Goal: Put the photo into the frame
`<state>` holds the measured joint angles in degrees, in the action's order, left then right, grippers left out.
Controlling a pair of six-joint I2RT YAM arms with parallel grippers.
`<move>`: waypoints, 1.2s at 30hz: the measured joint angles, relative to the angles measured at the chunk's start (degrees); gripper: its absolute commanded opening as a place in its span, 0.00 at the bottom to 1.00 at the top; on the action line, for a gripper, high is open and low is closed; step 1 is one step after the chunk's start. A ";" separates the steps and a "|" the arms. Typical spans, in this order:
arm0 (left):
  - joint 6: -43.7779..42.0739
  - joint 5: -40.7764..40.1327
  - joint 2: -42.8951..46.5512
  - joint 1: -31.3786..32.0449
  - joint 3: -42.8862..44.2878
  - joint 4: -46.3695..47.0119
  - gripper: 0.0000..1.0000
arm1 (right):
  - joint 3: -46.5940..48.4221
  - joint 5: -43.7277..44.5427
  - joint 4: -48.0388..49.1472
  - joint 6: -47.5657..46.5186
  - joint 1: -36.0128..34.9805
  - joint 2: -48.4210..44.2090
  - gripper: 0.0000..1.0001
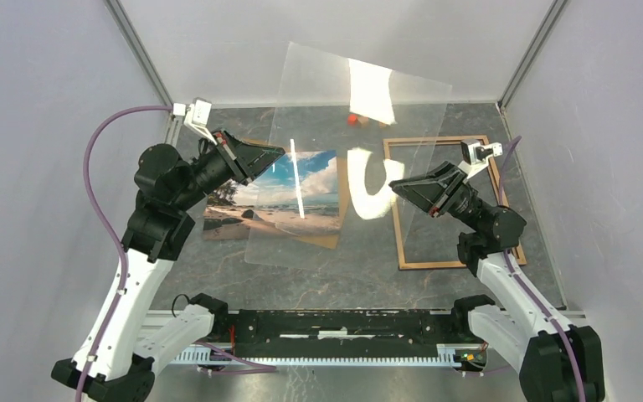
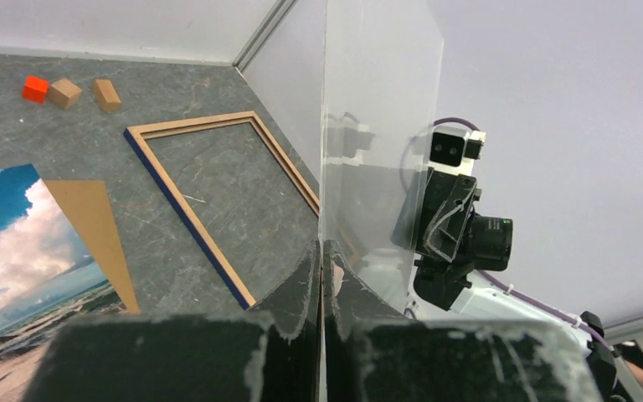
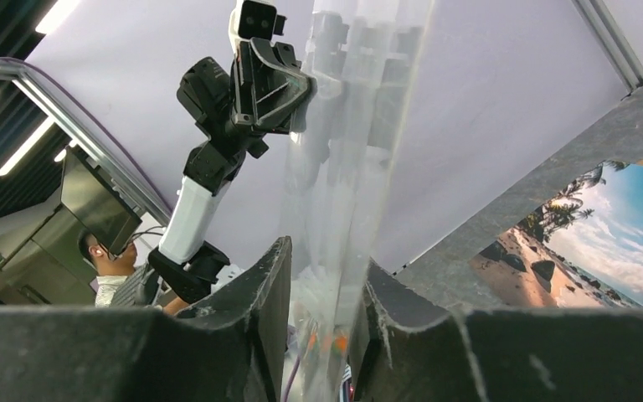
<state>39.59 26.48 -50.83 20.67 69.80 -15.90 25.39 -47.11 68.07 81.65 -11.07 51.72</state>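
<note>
A clear plastic sheet (image 1: 335,167) stands tilted in the air above the table. My left gripper (image 1: 280,152) is shut on its left edge, fingertips pinched flat on it in the left wrist view (image 2: 322,251). My right gripper (image 1: 395,188) straddles the sheet's right edge (image 3: 343,167), jaws still apart with gaps beside the plastic (image 3: 326,268). The photo (image 1: 230,209), a beach print, lies flat on a brown backing board (image 2: 92,226) at centre left. The frame (image 1: 448,264) lies flat at the right, wood face up, with its blue outer edge (image 2: 186,214) showing.
A red block (image 2: 36,88) and two wooden blocks (image 2: 64,92) sit at the back of the table. Grey walls close in the left, right and back. The sheet carries bright white reflections in the top view.
</note>
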 measured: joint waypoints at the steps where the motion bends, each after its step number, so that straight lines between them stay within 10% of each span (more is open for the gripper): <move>1: 0.94 -0.26 0.35 -0.09 -0.96 0.94 0.02 | 0.00 0.02 0.02 0.04 0.00 0.26 0.31; 9: 5.62 -1.25 0.98 -0.85 -5.35 4.52 0.04 | 0.00 -0.31 0.26 0.68 0.50 2.25 0.00; 14: 5.77 -3.93 0.87 -1.09 -5.66 1.64 0.99 | 0.28 -1.62 -5.46 -3.32 2.03 2.60 0.00; 22: -3.87 -21.64 -0.26 -1.38 -5.01 -18.16 1.00 | 31.28 -2.38 -70.01 -50.62 5.40 18.43 0.00; 36: -9.33 -32.17 12.81 14.64 -14.47 -24.00 1.00 | 46.01 1.84 -118.40 -84.98 15.74 35.78 0.00</move>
<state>30.26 -5.69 -38.02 35.31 55.33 -39.90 71.40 -45.28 -50.33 -3.33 4.67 87.50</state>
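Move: The clear sheet spans the two grippers: its middle is about 14 cm right of, 2 cm back from and 3 cm below the left hand, and about 10 cm left, 2 cm ahead and 3 cm above the right. From the right hand the frame's middle lies some 18 cm ahead, 21 cm right and 36 cm below. The photo is about 15 cm ahead, 7 cm left and 43 cm below the left hand. Shut the right gripper on the clear sheet's right edge, then open the left wide to hand it over. Swing the right hand down about 20 cm, forward and to its right towards the frame, tipping its fingers downward. Draw the freed left hand down some 15 cm and leftward, first slightly forward, then back. ##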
